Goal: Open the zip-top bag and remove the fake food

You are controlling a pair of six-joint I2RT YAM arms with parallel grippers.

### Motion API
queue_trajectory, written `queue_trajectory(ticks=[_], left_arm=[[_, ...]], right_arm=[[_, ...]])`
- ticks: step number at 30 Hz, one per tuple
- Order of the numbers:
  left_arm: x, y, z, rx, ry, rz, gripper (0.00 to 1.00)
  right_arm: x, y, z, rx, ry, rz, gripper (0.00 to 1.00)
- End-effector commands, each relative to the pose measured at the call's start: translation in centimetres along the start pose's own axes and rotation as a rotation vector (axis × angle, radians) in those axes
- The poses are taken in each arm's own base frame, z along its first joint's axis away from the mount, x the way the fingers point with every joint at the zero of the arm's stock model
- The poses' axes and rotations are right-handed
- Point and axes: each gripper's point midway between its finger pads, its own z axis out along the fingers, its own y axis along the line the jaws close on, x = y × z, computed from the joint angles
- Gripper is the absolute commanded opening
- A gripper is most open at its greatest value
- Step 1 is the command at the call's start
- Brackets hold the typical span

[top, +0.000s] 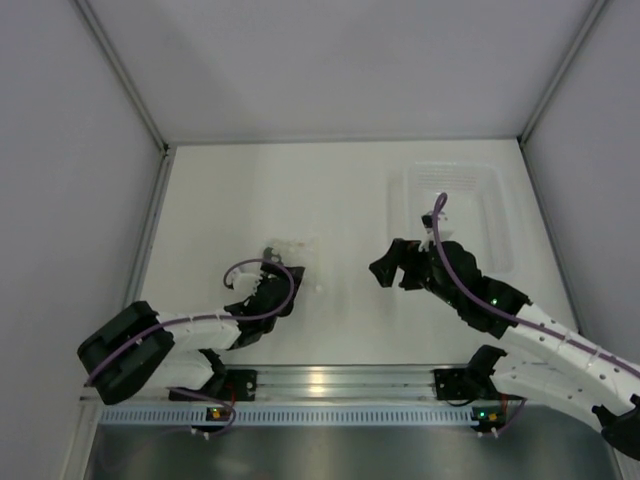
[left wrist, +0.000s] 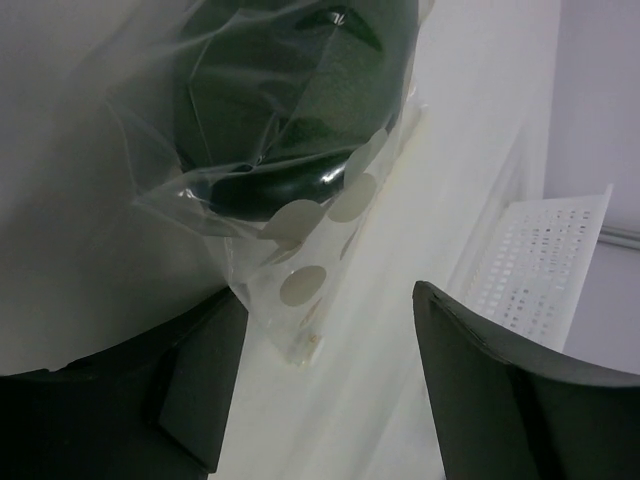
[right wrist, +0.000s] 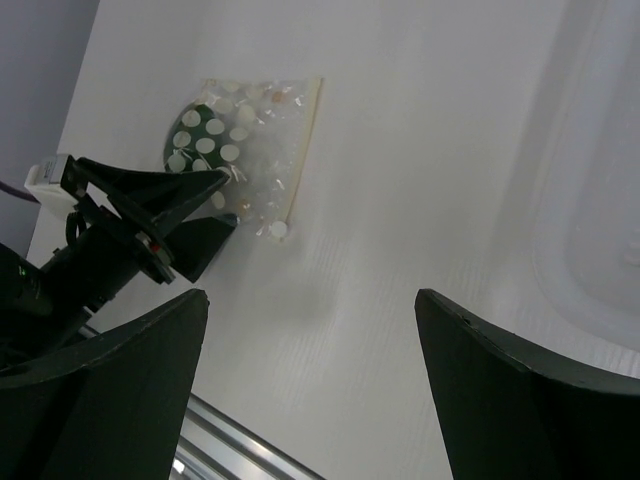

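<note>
The zip-top bag [left wrist: 310, 270] is a clear pouch with white spots, lying flat on the white table left of centre [top: 298, 258]. The fake food [left wrist: 280, 100], dark green and smooth, sits inside it at the far end [right wrist: 195, 125]. My left gripper [left wrist: 328, 297] is low at the bag's near edge. Its jaws are open, with one corner of the bag between them, close to the left finger [left wrist: 190, 390]. Well to the right of the bag, my right gripper [right wrist: 310, 295] hangs open over bare table [top: 395, 265], holding nothing.
A clear rigid tray [top: 455, 215] stands at the back right, just beyond the right gripper, and its rim shows in the right wrist view [right wrist: 600, 200]. An aluminium rail [top: 330, 380] runs along the near table edge. Grey walls close in the left, back and right sides.
</note>
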Motion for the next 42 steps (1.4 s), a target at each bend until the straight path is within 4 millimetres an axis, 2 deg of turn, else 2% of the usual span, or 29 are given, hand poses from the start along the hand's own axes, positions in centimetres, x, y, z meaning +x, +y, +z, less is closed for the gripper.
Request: queue_trajectory(ticks=[1,3,6,8,9,17,18,20,21,24,26,27,31,32,34,36,39,42], left_arm=[[-0.2,1.6,0.8,-0.042,-0.035,-0.01,0.72],[-0.3,1.8,1.0,-0.048,-0.046,-0.011,0.69],[-0.7,2.5,1.3,-0.067,-0.076,-0.018,0.69],[-0.9,3.0,1.5,-0.081,-0.092,-0.029,0.62],[-0.9,3.0,1.6,-0.083,-0.096,-0.032,0.56],[-0.6,4.2,2.6,-0.13,-0.112,-0.04,0.46],[-0.5,4.3,2.8,-0.137,-0.116,-0.035,0.38],[-0.6,4.5,2.9,-0.142,-0.123,-0.042,0.32],[-0.6,4.6,2.9,-0.144,-0.127,-0.043,0.25],[-0.8,4.8,3.1,-0.142,-0.138,-0.05,0.21],[-0.9,4.8,3.2,-0.136,-0.141,-0.05,0.1],[-0.8,4.3,3.3,-0.118,-0.136,-0.062,0.0],[-0.2,2.5,3.2,-0.074,-0.102,-0.068,0.0],[0.1,1.2,3.0,-0.047,-0.086,-0.087,0.0],[0.3,-0.2,2.8,-0.017,-0.071,-0.118,0.0],[0.3,-2.9,2.2,0.044,-0.054,-0.143,0.0],[0.3,-5.7,1.3,0.109,-0.036,-0.172,0.0],[0.3,-7.7,0.9,0.148,-0.029,-0.208,0.0]], right_arm=[[-1.3,0.5,-0.6,-0.011,-0.036,-0.006,0.86],[-1.4,0.5,-0.7,-0.011,-0.038,-0.009,0.86],[-1.5,0.4,-0.9,-0.009,-0.039,-0.015,0.86],[-1.5,0.4,-1.1,-0.012,-0.043,-0.017,0.86],[-1.7,0.5,-1.2,-0.015,-0.047,-0.014,0.86],[-1.8,0.5,-1.3,-0.017,-0.052,-0.019,0.86],[-1.8,0.5,-1.3,-0.016,-0.053,-0.019,0.87],[-1.7,0.5,-1.3,-0.015,-0.048,-0.022,0.87],[-1.7,0.4,-1.3,-0.015,-0.05,-0.021,0.86],[-1.7,0.3,-1.5,-0.014,-0.049,-0.023,0.87],[-1.5,0.2,-1.5,-0.013,-0.047,-0.024,0.87],[-1.5,0.2,-1.5,-0.011,-0.047,-0.024,0.87],[-1.0,0.4,-1.2,-0.035,-0.037,-0.006,0.87],[-1.0,0.8,-1.2,-0.053,-0.043,0.01,0.86],[-0.6,1.5,-1.1,-0.091,-0.029,0.024,0.86],[-0.4,2.1,-0.9,-0.122,-0.016,0.018,0.86],[-0.5,2.2,-0.8,-0.111,-0.004,0.038,0.86],[-0.3,2.7,-0.9,-0.123,0.004,0.163,0.85]])
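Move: The bag lies flat just beyond my left hand, its middle about 6 cm ahead, 1 cm left and 3 cm down; its near edge is close under my open fingers. Inside it the green fake food sits some 6 cm ahead and 6 cm left of my left hand, and the zip strip runs along the right side, about 6 cm ahead and 5 cm right. From my right hand the bag is roughly 10 cm ahead, 23 cm left and 18 cm down. My left hand eases down and forward onto the near edge of the bag, a little left of its zip corner, sinking about 3 cm and turning some 10 degrees counter-clockwise as the fingers close fully and pinch the loose film. Then I lift quickly, about 5 cm up from the lowest point, drawing slightly to the right with the film held. ##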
